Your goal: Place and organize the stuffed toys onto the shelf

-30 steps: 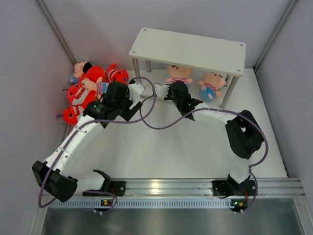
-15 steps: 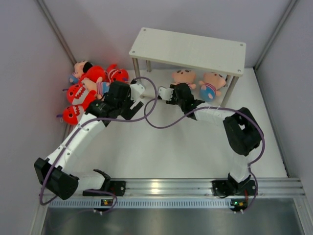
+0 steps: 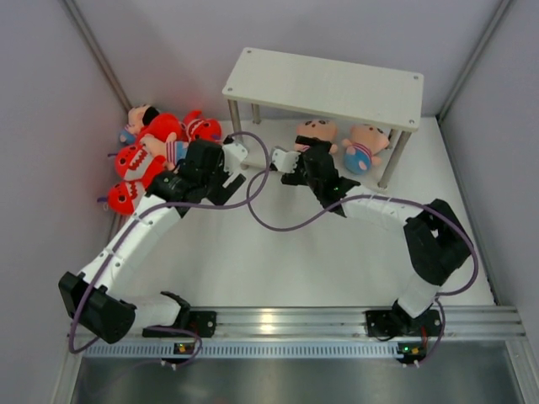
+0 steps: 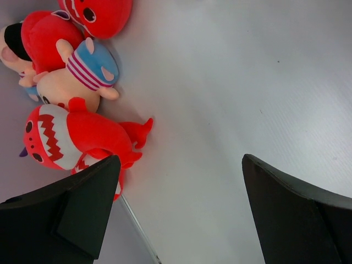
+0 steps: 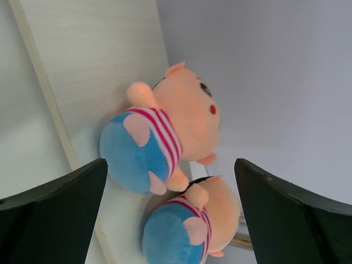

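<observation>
The off-white shelf (image 3: 324,84) stands at the back. Two striped-shirt dolls sit side by side on its lower tier (image 5: 99,71): one in the middle (image 3: 316,132) (image 5: 165,132), one to the right (image 3: 366,147) (image 5: 192,231). My right gripper (image 3: 305,154) (image 5: 170,162) is open just in front of the middle doll and holds nothing. A pile of stuffed toys lies at the back left, with red sharks (image 3: 126,194) (image 4: 71,137) and dolls (image 3: 139,116) (image 4: 82,74). Right of that pile, my left gripper (image 3: 226,167) (image 4: 181,209) is open and empty above the bare floor.
Grey walls close in the white floor (image 3: 278,252) on three sides, and the toy pile lies against the left wall. The shelf's thin metal legs (image 3: 234,122) stand close to both wrists. Purple cables (image 3: 261,210) loop between the arms.
My right gripper has opened. The right elbow has swung to the right. The left arm has barely moved.
</observation>
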Controlling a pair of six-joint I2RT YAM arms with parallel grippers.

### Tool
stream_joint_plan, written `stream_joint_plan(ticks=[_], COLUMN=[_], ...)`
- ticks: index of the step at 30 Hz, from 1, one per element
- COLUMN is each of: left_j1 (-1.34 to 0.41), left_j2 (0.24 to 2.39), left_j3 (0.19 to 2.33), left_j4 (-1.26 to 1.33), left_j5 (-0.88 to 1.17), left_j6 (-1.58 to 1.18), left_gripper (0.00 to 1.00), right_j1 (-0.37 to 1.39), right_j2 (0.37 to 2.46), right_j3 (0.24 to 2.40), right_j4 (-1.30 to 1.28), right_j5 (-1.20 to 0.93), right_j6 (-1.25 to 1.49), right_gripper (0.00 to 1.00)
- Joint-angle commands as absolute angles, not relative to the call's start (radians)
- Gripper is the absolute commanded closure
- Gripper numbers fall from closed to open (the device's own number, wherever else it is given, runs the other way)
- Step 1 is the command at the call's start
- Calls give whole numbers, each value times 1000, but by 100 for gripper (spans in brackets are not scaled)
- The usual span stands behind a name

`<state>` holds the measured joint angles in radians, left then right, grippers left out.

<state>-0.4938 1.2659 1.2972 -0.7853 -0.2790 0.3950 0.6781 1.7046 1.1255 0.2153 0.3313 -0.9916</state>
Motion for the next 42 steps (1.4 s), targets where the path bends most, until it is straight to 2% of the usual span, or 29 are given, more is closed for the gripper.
stream_joint_plan(ticks=[1,6,12,15,17,19,25,28,37,42], left_j1=[-473,-379,-151,-26,-20,-20,-34,-34,-46,-43], left_j2=[1264,1282,1304,1426,1579,1687,2128,2227,2452,2497], left_j3=[1318,1328,1331,1396,1507,1600,1928,2029,2227,2233], left_j4=[-769,-778,-801,-798,-798,-792,-699,-699,-696,-643], left_j5=[-298,-232,-76,-57,-97,-130,-385,-405,-498,-580], left_j6=[384,350,308,287,273,236,232,213,244,288], left_gripper=[2,2,3,10,20,24,25,29,29,40], right_j1=[718,733,768,788,796,805,844,871,894,894], right_j2=[1602,1559,1488,1422,1368,1312,1180,1154,1164,1160], right_j3=[1126,1126,1095,1088,1081,1071,979,956,953,951], right_j4=[284,211,149,130,130,133,189,193,181,181], right_j5=[365,356,324,305,287,273,215,222,230,226], right_j6=[-945,-928,-844,-767,-727,-684,-635,-637,-649,-657], right_gripper=[1,1,1,1,1,1,0,1,1,1])
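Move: The striped doll lying in the pile is some 25 cm ahead of the left hand, 18 cm to its left and 19 cm below. A shark lies about 11 cm right of the doll and 6 cm farther out; another lies about 9 cm left of the doll and 4 cm nearer. From the right hand the striped doll is about 10 cm ahead, 38 cm left and 13 cm down; the doll just shelved is 8 cm ahead, 3 cm right and 6 cm down. The striped doll's blue lower body is straddled by the left fingers: the hand swings left first, then drives about 25 cm forward and down into the pile, turning some 40 degrees counter-clockwise, its wide-open fingers narrowing to just over half. The empty right hand, still wide open, backs up and away from the shelved doll, left side rolling up. ##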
